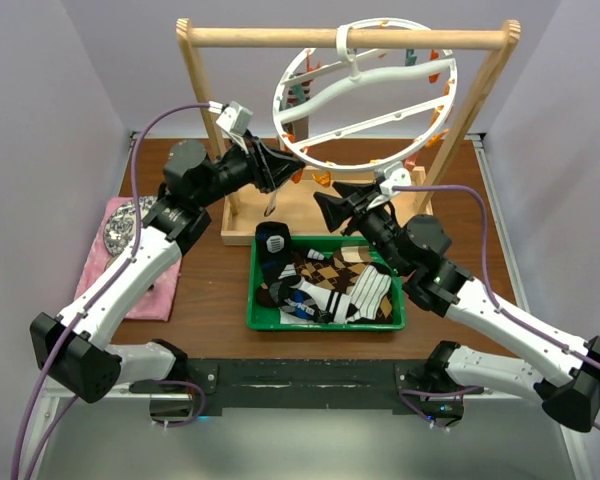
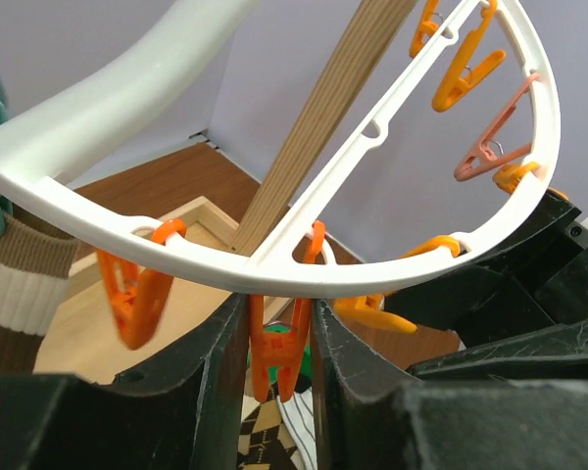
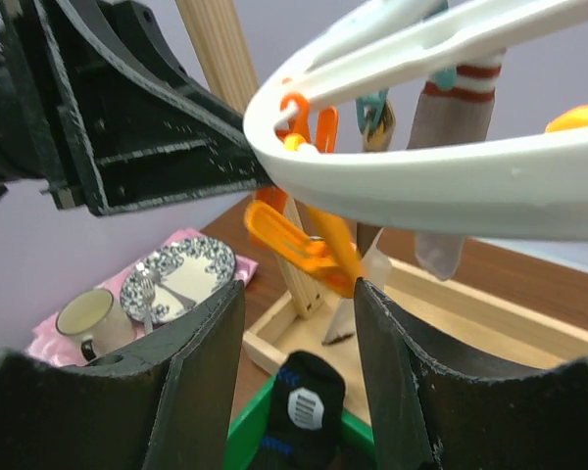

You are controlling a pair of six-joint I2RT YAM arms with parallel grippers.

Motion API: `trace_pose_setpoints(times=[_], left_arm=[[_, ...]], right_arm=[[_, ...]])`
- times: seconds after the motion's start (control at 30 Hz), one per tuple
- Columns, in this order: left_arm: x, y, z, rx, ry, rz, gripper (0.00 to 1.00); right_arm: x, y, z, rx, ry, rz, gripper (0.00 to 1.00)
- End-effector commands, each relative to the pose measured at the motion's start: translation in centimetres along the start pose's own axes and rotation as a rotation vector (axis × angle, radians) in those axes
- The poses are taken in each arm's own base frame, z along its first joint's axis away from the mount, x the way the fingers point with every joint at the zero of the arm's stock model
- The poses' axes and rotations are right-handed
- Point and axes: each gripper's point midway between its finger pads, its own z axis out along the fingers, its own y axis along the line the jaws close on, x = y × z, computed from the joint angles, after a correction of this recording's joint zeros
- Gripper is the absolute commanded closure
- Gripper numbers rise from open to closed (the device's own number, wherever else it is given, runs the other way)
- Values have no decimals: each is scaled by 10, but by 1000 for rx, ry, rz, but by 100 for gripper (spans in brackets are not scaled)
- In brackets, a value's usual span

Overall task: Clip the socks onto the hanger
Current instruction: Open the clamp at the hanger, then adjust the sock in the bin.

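Observation:
The white ring hanger (image 1: 330, 95) hangs by its hook from the wooden bar, with orange and teal pegs round its rim (image 2: 304, 274). My left gripper (image 1: 280, 165) reaches the ring's lower left edge and is shut on an orange peg (image 2: 279, 343), one finger on each side of it. My right gripper (image 1: 330, 205) sits just under the ring (image 3: 451, 186), open (image 3: 296, 294); another orange peg (image 3: 309, 245) touches its right fingertip. Several patterned socks (image 1: 330, 285) lie in a green tray (image 1: 325, 325). A black sock (image 3: 304, 406) sticks up at the tray's far left corner. A striped sock (image 2: 10, 284) hangs from the ring.
The light wooden frame (image 1: 350, 38) carries the hanger, and its base (image 1: 300, 210) lies just behind the tray. A pink cloth (image 1: 130, 270) at the left holds a patterned plate (image 1: 125, 225) and a cup (image 3: 88, 318). Grey walls close in both sides.

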Motion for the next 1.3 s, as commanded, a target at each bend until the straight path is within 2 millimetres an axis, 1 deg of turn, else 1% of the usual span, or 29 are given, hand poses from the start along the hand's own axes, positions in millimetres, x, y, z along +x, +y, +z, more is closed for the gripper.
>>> trace_pose_setpoints(times=[0.0, 0.03, 0.1, 0.2, 0.33, 0.6, 0.67, 0.73, 0.77, 0.9, 0.93, 0.97, 1.0, 1.03, 1.1, 1.13, 1.23, 1.27], left_arm=[[-23, 11, -4, -103, -55, 104, 100], [-24, 12, -4, -107, -58, 106, 100], [-27, 12, -4, -113, -67, 113, 100], [-35, 10, -5, -116, -84, 124, 100], [-45, 8, -6, -123, -108, 139, 100], [-58, 9, -7, -151, -138, 165, 100], [-64, 10, -8, -161, -148, 186, 100], [-68, 10, -10, -173, -155, 205, 100], [-70, 11, -11, -183, -159, 208, 100], [-77, 15, -15, -231, -171, 255, 100], [-78, 16, -15, -244, -169, 277, 100], [-80, 18, -15, -271, -166, 279, 100], [-83, 17, -15, -275, -172, 295, 100], [-80, 19, -17, -289, -150, 317, 100], [-78, 19, -17, -300, -143, 321, 100], [-75, 20, -17, -303, -138, 317, 100], [-67, 22, -15, -302, -122, 294, 100], [-65, 20, -15, -292, -117, 286, 100]], right_arm=[[17, -7, -17, 20, 59, 15, 48], [16, -7, -19, 19, 61, 17, 48], [17, -1, -19, -10, 75, 23, 48], [24, 6, -20, -55, 126, 6, 48], [35, 3, -25, -49, 176, -20, 48], [45, -1, -33, -35, 219, -31, 47], [48, -1, -32, -35, 227, -29, 47], [47, 2, -29, -48, 223, -15, 47], [44, 5, -27, -56, 212, -6, 47], [39, 22, -16, -117, 192, 57, 48], [45, 24, -13, -122, 210, 57, 49], [43, 25, -10, -122, 211, 55, 49], [50, 23, -11, -118, 241, 35, 49], [56, 21, -10, -109, 267, 23, 49], [55, 20, -11, -100, 279, 14, 48], [50, 21, -11, -103, 261, 19, 48], [28, 30, -4, -118, 179, 51, 48], [13, 35, 2, -108, 132, 68, 48]])
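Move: My left hand already grips an orange clamp on the hanger rim. The next orange clamp sits about 5 cm ahead of it and 2 cm to the left, at its height; a yellow one is 2 cm back and 5 cm to the right. From my open right hand, the socks in the green box lie about 36 cm below, 3 cm back and 1 cm right. The black sock is 8 cm ahead, 11 cm left and 35 cm down; the yellow clamp is 3 cm ahead, 3 cm left and slightly above. I keep the orange clamp pinched in my left hand and draw it, with the rim, left and forward about 4 cm, rising slightly as the wrist turns some 15 degrees counter-clockwise and rolls. My empty right hand sinks about 8 cm away from the rim towards the sock box, easing back at first, then slipping about 3 cm left, fingers staying open and tipping down some 15 degrees. ##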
